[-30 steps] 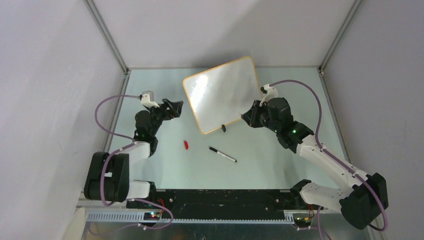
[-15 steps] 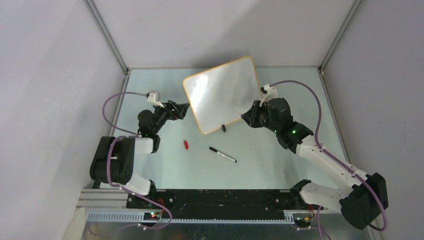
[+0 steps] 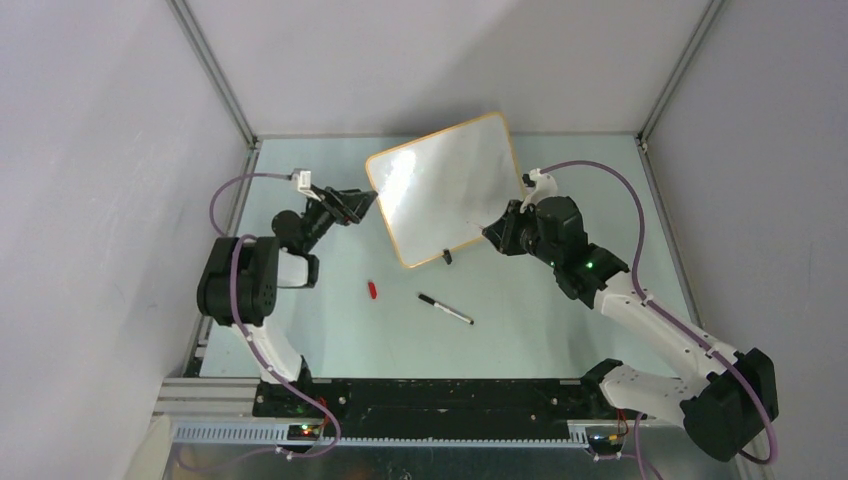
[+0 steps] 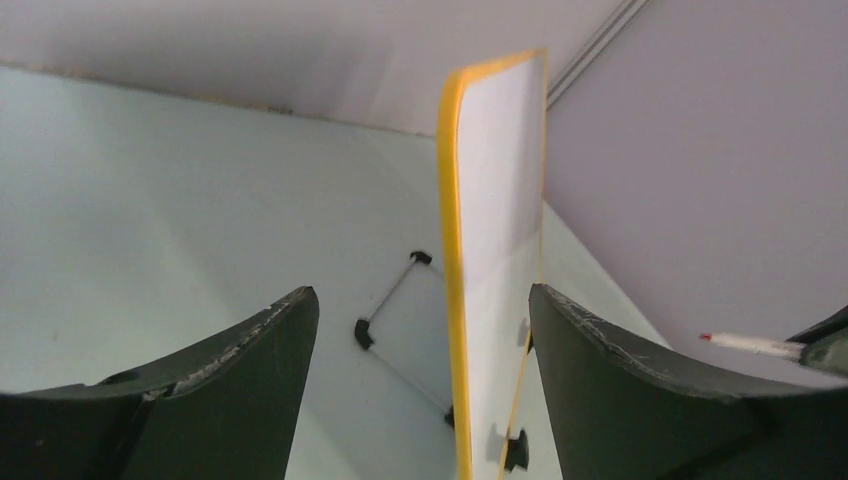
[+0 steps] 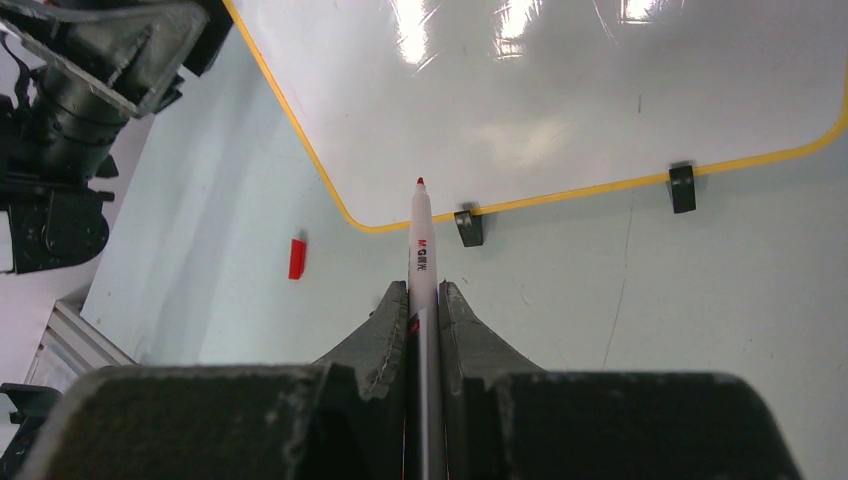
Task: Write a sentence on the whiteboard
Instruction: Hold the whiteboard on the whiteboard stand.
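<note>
The whiteboard (image 3: 445, 190) stands tilted at the back of the table on two black clip feet (image 5: 467, 227). Its glossy face (image 5: 560, 90) shows no sentence. My left gripper (image 3: 362, 203) is open at the board's left edge. In the left wrist view the orange rim (image 4: 452, 250) runs between the two fingers (image 4: 270, 350), clear of both. My right gripper (image 5: 424, 290) is shut on a red-tipped marker (image 5: 419, 240). The marker's tip points at the board's lower left part, near the rim. The marker tip (image 4: 750, 344) also shows at the far right of the left wrist view.
A red marker cap (image 3: 372, 290) lies on the table in front of the board. A black-capped marker (image 3: 445, 309) lies a little nearer the arms. Grey walls with metal corner posts (image 3: 215, 80) close the table on three sides.
My left arm has swung up and right, bringing its open gripper to straddle the board's left edge; its jaws have narrowed slightly. The right arm and its marker have stayed still.
</note>
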`<state>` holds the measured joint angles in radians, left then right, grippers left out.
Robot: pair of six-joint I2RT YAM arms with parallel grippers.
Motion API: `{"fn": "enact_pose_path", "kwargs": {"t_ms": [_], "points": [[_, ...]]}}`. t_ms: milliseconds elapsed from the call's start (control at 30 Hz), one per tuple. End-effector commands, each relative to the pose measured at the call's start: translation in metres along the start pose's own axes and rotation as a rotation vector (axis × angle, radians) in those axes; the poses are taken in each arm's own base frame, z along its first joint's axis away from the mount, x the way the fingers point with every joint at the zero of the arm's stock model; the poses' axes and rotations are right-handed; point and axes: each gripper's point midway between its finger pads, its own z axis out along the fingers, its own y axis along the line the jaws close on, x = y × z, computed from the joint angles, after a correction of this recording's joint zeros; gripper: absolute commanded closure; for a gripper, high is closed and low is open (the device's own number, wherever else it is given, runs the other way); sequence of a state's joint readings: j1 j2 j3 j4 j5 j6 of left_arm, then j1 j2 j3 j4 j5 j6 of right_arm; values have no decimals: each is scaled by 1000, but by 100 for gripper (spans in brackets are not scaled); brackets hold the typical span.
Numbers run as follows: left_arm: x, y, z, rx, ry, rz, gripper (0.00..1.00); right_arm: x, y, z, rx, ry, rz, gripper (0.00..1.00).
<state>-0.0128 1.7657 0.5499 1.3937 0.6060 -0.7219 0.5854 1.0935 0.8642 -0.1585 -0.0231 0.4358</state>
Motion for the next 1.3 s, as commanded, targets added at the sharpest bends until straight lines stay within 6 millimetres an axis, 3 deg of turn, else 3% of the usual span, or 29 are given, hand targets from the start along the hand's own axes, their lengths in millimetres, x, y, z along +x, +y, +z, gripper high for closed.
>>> {"fn": "enact_pose_path", "kwargs": {"t_ms": [0,367,500,667,933,1167,1267], "points": [[-43,-18,16,133,-76,40,18,-15,7,-5,-19,-61,-7,100],[-88,-11,46,158,-155,53,22,-11,8,0,-30,-44,-3,100],[-81,-15,49,212,-126,23,26,-11,7,0,-23,-47,-6,100],[-66,-11,51,228,-55,-2,39,-13,6,-2,-18,-54,-9,100],[-59,-17,51,263,-34,-26,44,-14,5,-4,-15,-56,-10,100],[-52,-19,52,278,-11,-33,65,-12,7,-3,-22,-49,-8,100],[-50,-18,53,275,-4,-41,65,-11,7,-3,-22,-47,-8,100]]}}
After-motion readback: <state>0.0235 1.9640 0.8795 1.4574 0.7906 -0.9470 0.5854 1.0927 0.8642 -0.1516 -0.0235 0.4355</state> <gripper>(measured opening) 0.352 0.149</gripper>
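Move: Ahead of the left hand by roughly 6 cm, 2 cm to its right and some 4 cm higher, is the whiteboard's left edge just below its top corner. From that hand, the near black clip is about 8 cm back, 16 cm right and 14 cm lower, and the red cap lies on the table about 17 cm back, straight in line and 15 cm lower. The same edge lies about 15 cm ahead and 24 cm left of the right hand, level with it. Reaching forward about 5 cm, the left hand first climbs some 7 cm, then sinks back about 3 cm while easing slightly right and turning about 10 degrees clockwise, bringing its fingertips around the whiteboard's left edge near the top corner. The fingers close from wide to about a third open on either side of the edge; a firm pinch can't be seen. The right hand stays still, keeping its grip on the marker. ##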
